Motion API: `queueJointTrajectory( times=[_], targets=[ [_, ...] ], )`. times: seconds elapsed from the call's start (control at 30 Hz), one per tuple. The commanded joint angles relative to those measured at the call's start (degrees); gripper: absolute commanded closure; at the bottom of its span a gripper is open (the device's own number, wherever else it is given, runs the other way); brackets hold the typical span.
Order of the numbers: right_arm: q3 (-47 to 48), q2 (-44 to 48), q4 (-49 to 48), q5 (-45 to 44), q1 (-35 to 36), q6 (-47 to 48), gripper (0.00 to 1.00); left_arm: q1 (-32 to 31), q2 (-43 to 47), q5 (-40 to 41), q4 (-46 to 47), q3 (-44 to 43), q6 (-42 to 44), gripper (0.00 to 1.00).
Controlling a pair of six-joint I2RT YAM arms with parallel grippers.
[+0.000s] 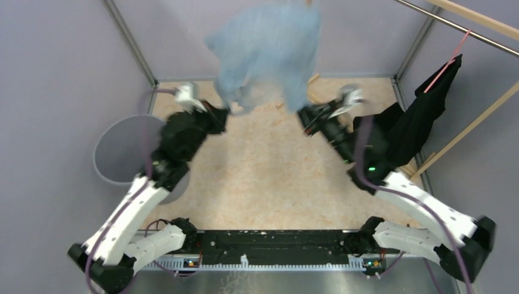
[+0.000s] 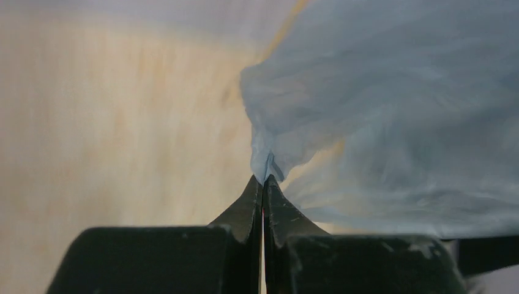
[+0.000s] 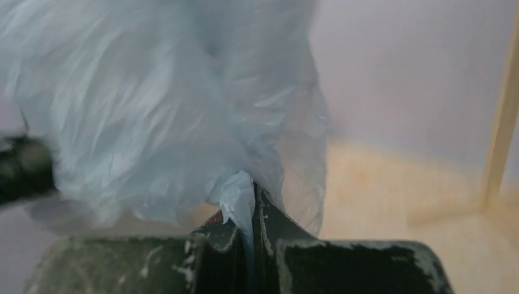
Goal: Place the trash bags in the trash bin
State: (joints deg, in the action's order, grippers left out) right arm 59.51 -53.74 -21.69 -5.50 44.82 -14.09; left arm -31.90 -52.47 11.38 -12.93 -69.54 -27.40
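The light-blue trash bag [image 1: 269,52] hangs spread in the air above the back of the table, held by both grippers. My left gripper [image 1: 225,112] is shut on its lower left corner; in the left wrist view the film [image 2: 392,116] rises from the closed fingertips [image 2: 263,179]. My right gripper [image 1: 302,114] is shut on its lower right edge; in the right wrist view the bag [image 3: 153,104] is pinched between the fingers [image 3: 252,196]. The round grey trash bin [image 1: 122,150] stands at the left, beside and partly under the left arm.
A black cloth garment [image 1: 422,119] hangs from a rail at the right, right behind the right arm. Wooden rods [image 1: 471,125] lean at the far right. Grey walls [image 1: 67,73] enclose the wood-patterned table [image 1: 269,165].
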Motion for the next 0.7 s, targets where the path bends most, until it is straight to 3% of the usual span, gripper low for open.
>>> queueJointTrajectory(
  times=[0.0, 0.07, 0.13, 0.2, 0.27, 0.33, 0.4, 0.5, 0.6, 0.67],
  targets=[
    [-24.1, -9.9, 0.7, 3.6, 0.4, -10.6, 1.00, -0.1, -1.3, -8.3, -8.0, 24.3, -10.2, 1.00],
    [-27.8, -8.5, -1.0, 3.9, 0.4, -13.1, 1.00, -0.1, 3.0, -8.0, -5.1, 27.7, -10.0, 1.00],
    [-22.5, -6.6, 4.5, 2.5, 0.4, -10.9, 1.00, -0.1, 3.8, -5.5, -6.1, 23.7, -7.7, 1.00],
    [-10.3, -6.3, 13.9, 1.3, 0.4, -5.4, 1.00, -0.1, 0.7, -3.7, -10.5, 11.8, -2.7, 1.00],
    [5.5, -8.3, 24.6, 1.5, 0.4, 0.5, 1.00, -0.1, -3.7, -3.9, -14.4, -8.0, 2.3, 1.00],
    [21.1, -10.0, 32.9, 4.8, 0.6, 3.4, 1.00, -0.1, -7.2, -8.3, -15.7, -23.0, 6.0, 1.00],
    [28.2, -8.9, 34.0, 12.2, 0.6, 5.2, 1.00, -0.1, -7.3, -13.6, -13.2, -30.9, 7.4, 1.00],
    [21.5, -2.8, 26.1, 16.8, 0.6, 7.0, 1.00, -0.1, -2.4, -14.0, -7.4, -25.9, 5.6, 1.00],
    [5.6, 1.2, 18.3, 8.6, 0.6, 5.4, 1.00, -0.1, 2.7, -8.7, -5.6, -8.8, 3.6, 1.00],
    [-5.1, 0.0, 16.6, 7.7, 0.5, 3.3, 1.00, -0.1, 3.9, -8.4, -7.1, 3.3, 2.3, 1.00]
  ],
)
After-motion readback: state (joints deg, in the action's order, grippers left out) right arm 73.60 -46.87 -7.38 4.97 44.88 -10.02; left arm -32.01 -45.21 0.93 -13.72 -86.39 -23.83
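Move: Both closed grippers already pinch the trash bag's edge, roughly 16 cm apart. The bag's body billows about 9 cm right of the left hand, some 9 cm ahead and 6 cm above; from the right hand it lies 7 cm left, 11 cm ahead and level in height. The trash bin stands about 22 cm left of the left hand, 11 cm back and 28 cm down. The black cloth is some 28 cm right of the right hand, 3 cm ahead and 30 cm below. Keep both grippers shut on the trash bag and whip it down fast, about 35 cm, tipping the fingers some 45 degrees downward. Then snap both hands back up past their starting height, tilting the fingers up again, and finish drawn back towards the bases and slightly farther apart. ##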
